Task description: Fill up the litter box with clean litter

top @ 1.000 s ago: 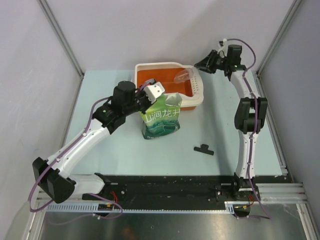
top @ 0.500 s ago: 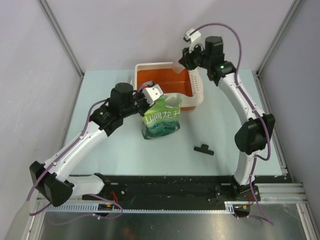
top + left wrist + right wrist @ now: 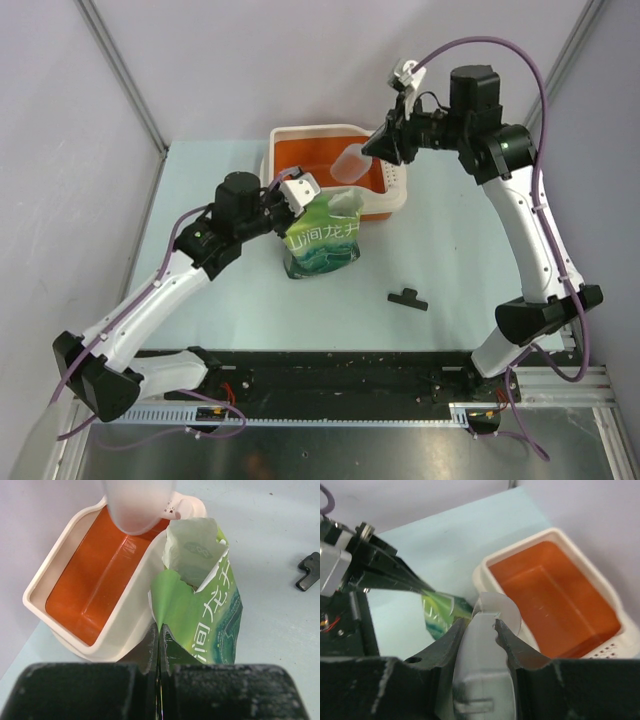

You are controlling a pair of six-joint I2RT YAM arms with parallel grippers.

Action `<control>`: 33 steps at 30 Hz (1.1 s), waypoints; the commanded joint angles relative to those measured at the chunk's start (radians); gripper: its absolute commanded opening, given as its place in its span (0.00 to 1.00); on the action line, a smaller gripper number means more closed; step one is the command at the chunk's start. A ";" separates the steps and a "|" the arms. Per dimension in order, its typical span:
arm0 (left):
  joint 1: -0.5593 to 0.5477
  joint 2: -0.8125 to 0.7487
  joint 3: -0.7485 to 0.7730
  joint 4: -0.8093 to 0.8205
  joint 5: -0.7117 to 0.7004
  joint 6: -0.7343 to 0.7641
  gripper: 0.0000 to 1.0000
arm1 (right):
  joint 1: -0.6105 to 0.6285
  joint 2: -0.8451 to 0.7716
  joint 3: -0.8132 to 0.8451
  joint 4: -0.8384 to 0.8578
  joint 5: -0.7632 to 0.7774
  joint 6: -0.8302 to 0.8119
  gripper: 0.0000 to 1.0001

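The litter box point(image 3: 300, 131) stands at the back of the table, and its orange inside point(image 3: 90, 595) looks bare. No clean litter shows. A green pouch point(image 3: 320, 242) stands against the box's front wall, top torn open. My left gripper point(image 3: 300, 196) is shut on the pouch's upper edge point(image 3: 172, 592). My right gripper point(image 3: 386, 146) is shut on the handle of a translucent scoop point(image 3: 355, 161), which hangs over the box's right part, higher than the pouch. In the right wrist view the scoop point(image 3: 502, 611) lies between the pouch point(image 3: 440, 611) and the box point(image 3: 560, 600).
A small black clip point(image 3: 407, 298) lies on the table to the right of the pouch, also seen in the left wrist view point(image 3: 309, 571). Grey walls with metal posts enclose the back and sides. A black rail runs along the near edge.
The right arm has swung up and over, its wrist turning toward the left. The scoop has shifted left and nearer the pouch. The left arm still holds the pouch in place.
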 commanded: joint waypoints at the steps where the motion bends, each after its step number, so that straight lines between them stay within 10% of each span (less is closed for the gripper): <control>1: 0.004 -0.068 0.007 0.106 -0.003 -0.018 0.00 | 0.013 0.021 -0.027 -0.149 -0.029 -0.056 0.00; 13: -0.028 -0.074 0.016 0.118 -0.024 -0.017 0.00 | 0.090 0.111 -0.008 -0.298 0.092 -0.203 0.00; 21: -0.028 -0.071 0.059 0.119 -0.023 -0.093 0.00 | 0.275 0.018 -0.260 0.073 0.658 0.232 0.00; 33: -0.028 -0.068 0.059 0.156 -0.011 -0.161 0.00 | 0.299 0.092 -0.416 0.063 0.849 0.382 0.00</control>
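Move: The right hand holds the scoop high up. The litter bag's open mouth lies about 21 cm below this hand, some 7 cm to its left and 3 cm ahead; the litter box is about 24 cm ahead, 7 cm left and 38 cm down, and the black clip roughly 4 cm back, 10 cm right and 43 cm down. From the left hand, already pinching the bag's rim, the mouth is about 6 cm ahead, 9 cm right and 4 cm lower. The right hand keeps its grip on the scoop and brings it down about 18 cm to the bag's open mouth, first almost straight down, then also drifting some 4 cm left. Meanwhile the wrist tips the fingers from nearly level to about 45 degrees down and late on swings clockwise, sending the scoop's blade in past the lip beside the litter, while the left hand keeps the rim pinched and almost still. ##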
